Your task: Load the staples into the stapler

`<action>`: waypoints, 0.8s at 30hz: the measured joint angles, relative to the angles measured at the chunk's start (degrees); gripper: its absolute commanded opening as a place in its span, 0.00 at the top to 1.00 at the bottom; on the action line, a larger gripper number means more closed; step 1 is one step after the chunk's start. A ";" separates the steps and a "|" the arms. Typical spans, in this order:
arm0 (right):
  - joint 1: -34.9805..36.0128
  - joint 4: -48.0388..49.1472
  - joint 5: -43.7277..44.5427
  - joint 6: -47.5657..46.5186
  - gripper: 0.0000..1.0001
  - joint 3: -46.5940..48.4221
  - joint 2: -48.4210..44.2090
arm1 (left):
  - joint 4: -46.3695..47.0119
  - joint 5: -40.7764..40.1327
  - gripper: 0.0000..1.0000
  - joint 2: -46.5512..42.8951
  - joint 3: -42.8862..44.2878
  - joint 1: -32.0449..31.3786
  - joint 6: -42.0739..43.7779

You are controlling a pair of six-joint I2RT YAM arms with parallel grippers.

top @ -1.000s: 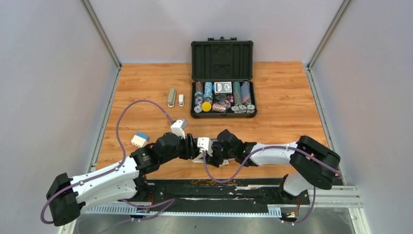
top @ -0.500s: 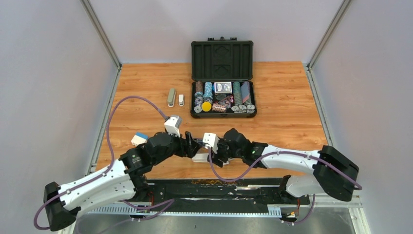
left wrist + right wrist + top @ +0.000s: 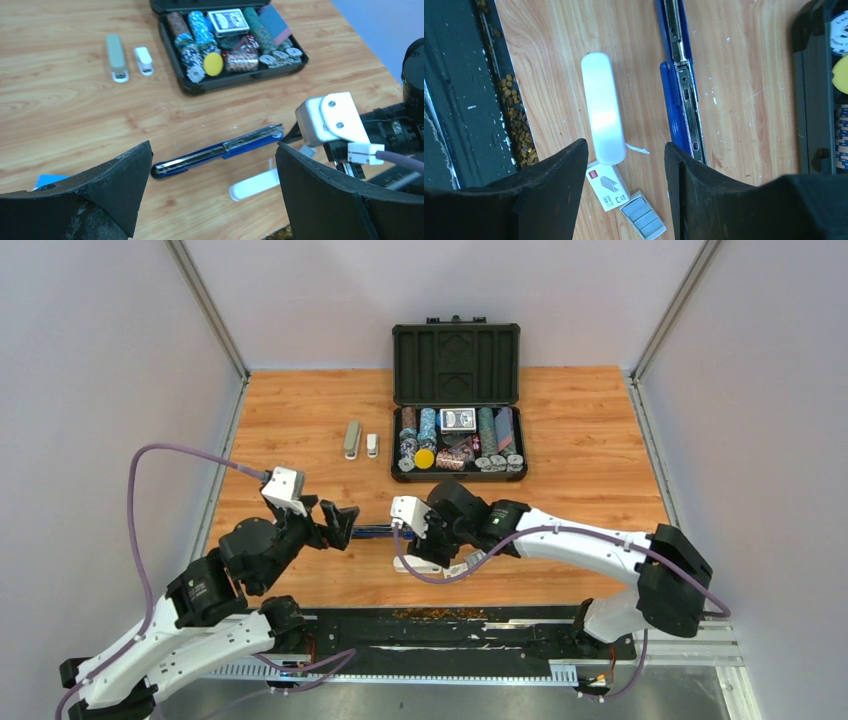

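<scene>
The blue stapler (image 3: 372,532) lies opened out flat on the table between my two arms, its silver rail (image 3: 687,95) facing up. My left gripper (image 3: 342,524) hovers wide open just off its left end, holding nothing; in the left wrist view the stapler (image 3: 220,150) lies ahead between the fingers (image 3: 125,180). The staples (image 3: 642,216), a small grey ribbed block in a tray, lie on the wood under my right gripper (image 3: 626,146). That gripper is open and empty, above them and on the near side of the stapler (image 3: 681,85).
A long white stapler (image 3: 602,115) lies beside the blue one, with a small white box with a red mark (image 3: 608,186) at its end. An open black poker-chip case (image 3: 457,405) stands at the back. A grey-olive stapler (image 3: 352,439) and a small white one (image 3: 372,445) lie left of the case.
My left gripper has opened wide and drawn back to the left, away from the stapler. My right arm has risen a little, with its jaws somewhat wider.
</scene>
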 measured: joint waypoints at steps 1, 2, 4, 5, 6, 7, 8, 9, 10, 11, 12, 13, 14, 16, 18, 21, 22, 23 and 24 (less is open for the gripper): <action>0.26 -1.77 0.11 -0.48 0.43 1.55 1.29 | -0.35 -0.50 0.00 -0.66 0.11 0.00 0.68; 0.50 -3.63 0.35 -1.03 0.43 3.06 2.64 | -0.81 -1.51 0.00 -1.38 0.09 0.00 1.81; 0.92 -7.23 0.76 -1.92 0.44 5.99 5.66 | -1.42 -3.17 0.00 -2.82 -0.57 0.00 3.76; 1.11 -8.98 1.09 -2.38 0.44 7.39 7.17 | -1.44 -3.76 0.00 -3.54 -1.11 0.00 4.42; 1.27 -10.40 1.44 -2.69 0.45 8.66 8.59 | -1.42 -4.42 0.00 -4.35 -1.90 0.00 5.18; 1.42 -11.93 1.88 -3.02 0.45 9.97 10.10 | -1.42 -4.85 0.00 -5.07 -2.69 0.00 5.68; 1.57 -13.20 2.36 -3.32 0.45 11.13 11.47 | -1.44 -5.44 0.00 -5.79 -3.52 0.00 6.19; 1.70 -14.10 2.71 -3.56 0.46 11.89 12.44 | -1.51 -5.88 0.00 -6.29 -4.13 0.00 6.58; 1.90 -15.26 3.17 -3.85 0.46 12.79 13.53 | -1.53 -6.43 0.00 -6.88 -4.74 0.00 6.97; 2.10 -16.31 3.56 -4.11 0.47 13.60 14.62 | -1.66 -7.02 0.00 -7.43 -5.20 0.00 7.32; 2.32 -17.14 3.96 -4.33 0.47 14.25 15.50 | -1.73 -7.45 0.00 -7.93 -5.42 0.00 7.67; 2.58 -17.97 4.28 -4.46 0.48 14.86 16.41 | -1.73 -7.91 0.00 -8.41 -5.55 0.00 8.00; 2.84 -18.69 4.52 -4.61 0.48 15.39 17.18 | -1.70 -8.37 0.00 -8.90 -5.62 0.00 8.26; 3.28 -19.69 4.94 -4.92 0.50 16.06 18.29 | -1.70 -9.07 0.00 -9.57 -5.62 0.00 8.46; 3.72 -20.50 5.18 -5.20 0.55 16.59 19.28 | -1.70 -9.49 0.00 -9.94 -5.62 0.00 8.50; 4.13 -21.49 5.51 -5.66 0.62 16.87 20.24 | -1.70 -9.73 0.00 -9.99 -5.64 0.00 8.55; 4.17 -21.73 5.51 -5.79 0.63 16.92 20.46 | -1.70 -9.77 0.00 -9.99 -5.64 0.00 8.63; 4.20 -22.03 5.51 -5.81 0.65 16.98 20.65 | -1.70 -9.84 0.00 -9.99 -5.64 0.00 8.68; 4.20 -22.18 5.51 -5.84 0.69 17.00 20.83 | -1.73 -9.90 0.00 -9.99 -5.64 0.00 8.70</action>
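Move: From the right hand, the white stapler's middle lies about 4 cm to the left, 2 cm back and 8 cm below. The open blue stapler lies some 7 cm forward of the white one and 2 cm farther left. The staple box is about 8 cm to the white stapler's right; the grey staples are about 12 cm to its right and 2 cm farther out. From the left hand, the white stapler is some 14 cm right, 5 cm back and 25 cm down. Lower the right gripper about 6 cm over the white stapler's right-hand end, tipping the wrist some 25 degrees so the fingers swing from slanting leftward to nearly straight down. Start narrowing the fingers about its sides, mostly near the end of the descent. Meanwhile draw the empty, open left hand about 5 cm left, clear of the stapler, and slightly down. ##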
